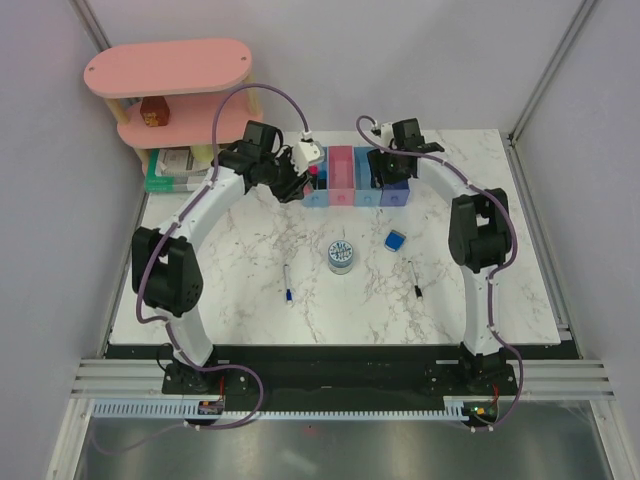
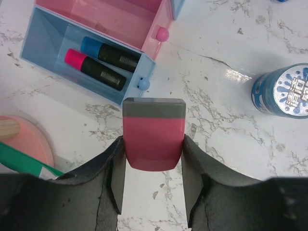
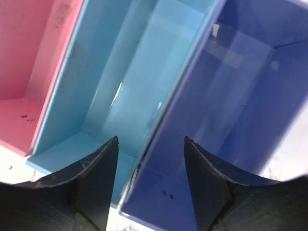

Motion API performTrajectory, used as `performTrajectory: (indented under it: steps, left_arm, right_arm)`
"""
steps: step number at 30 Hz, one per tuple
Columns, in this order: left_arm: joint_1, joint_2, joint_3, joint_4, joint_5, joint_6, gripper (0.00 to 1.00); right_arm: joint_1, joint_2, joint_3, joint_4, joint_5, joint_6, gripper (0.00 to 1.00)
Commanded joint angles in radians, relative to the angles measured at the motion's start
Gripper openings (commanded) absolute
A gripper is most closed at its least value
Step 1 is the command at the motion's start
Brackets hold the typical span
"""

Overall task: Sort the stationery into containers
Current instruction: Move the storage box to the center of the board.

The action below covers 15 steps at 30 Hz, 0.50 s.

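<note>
My left gripper [image 2: 153, 140] is shut on the pink eraser [image 2: 154, 126], which has a grey band at its far end, and holds it over the table just in front of the leftmost light blue bin [image 2: 45, 41]. That bin holds two black markers [image 2: 98, 70], one with a pink cap and one with a blue cap. The pink bin [image 2: 120, 21] is beside it. My right gripper [image 3: 150, 139] is open and empty, above the wall between the second light blue bin [image 3: 120, 72] and the darker blue bin [image 3: 240, 96]. On the table lie the round tin [image 1: 342, 256], the blue block [image 1: 395, 241], the white pen [image 1: 287, 283] and the thin black pen [image 1: 414, 279].
A pink tiered shelf [image 1: 170, 70] with a small red-brown box [image 1: 154, 112] stands at the back left, with green-edged books [image 1: 170, 175] below it. The row of bins [image 1: 342, 175] is at the back middle. The tin also shows in the left wrist view [image 2: 284, 91].
</note>
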State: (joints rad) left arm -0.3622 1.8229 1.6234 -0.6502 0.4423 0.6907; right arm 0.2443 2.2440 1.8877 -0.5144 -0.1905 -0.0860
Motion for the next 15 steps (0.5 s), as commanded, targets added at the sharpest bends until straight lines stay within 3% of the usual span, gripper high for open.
performTrajectory:
  steps: [1, 9, 15]
  left_arm:
    - [-0.001, -0.077, -0.01, 0.007, -0.022, -0.036, 0.06]
    - [0.0, -0.108, -0.011, 0.006, -0.045, -0.036, 0.06]
    - [0.002, -0.122, -0.008, 0.006, -0.047, -0.043, 0.06]
  right_arm:
    - [0.029, 0.011, 0.047, 0.036, -0.013, 0.02, 0.62]
    - [0.078, 0.006, -0.076, 0.053, 0.014, -0.012, 0.3]
    - [0.124, -0.034, -0.128, 0.059, 0.029, -0.026, 0.29]
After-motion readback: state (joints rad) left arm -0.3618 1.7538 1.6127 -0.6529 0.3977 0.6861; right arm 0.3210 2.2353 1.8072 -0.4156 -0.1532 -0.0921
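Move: The storage box's middle is about 5 cm to the right hand's left and 2 cm farther out; its fingers already straddle the light-blue/dark-blue divider. From the right hand, the two markers lie some 12 cm left and 1 ahead, the blue block 12 cm back and 3 right, and the round tin 15 cm back and 8 left. From the left hand, holding the pink block, the box's middle is roughly 10 cm right, 3 ahead and 13 below. The right fingers close onto the box's divider while going 3.5 cm left, slightly down; the left hand rises 2.5 cm. ##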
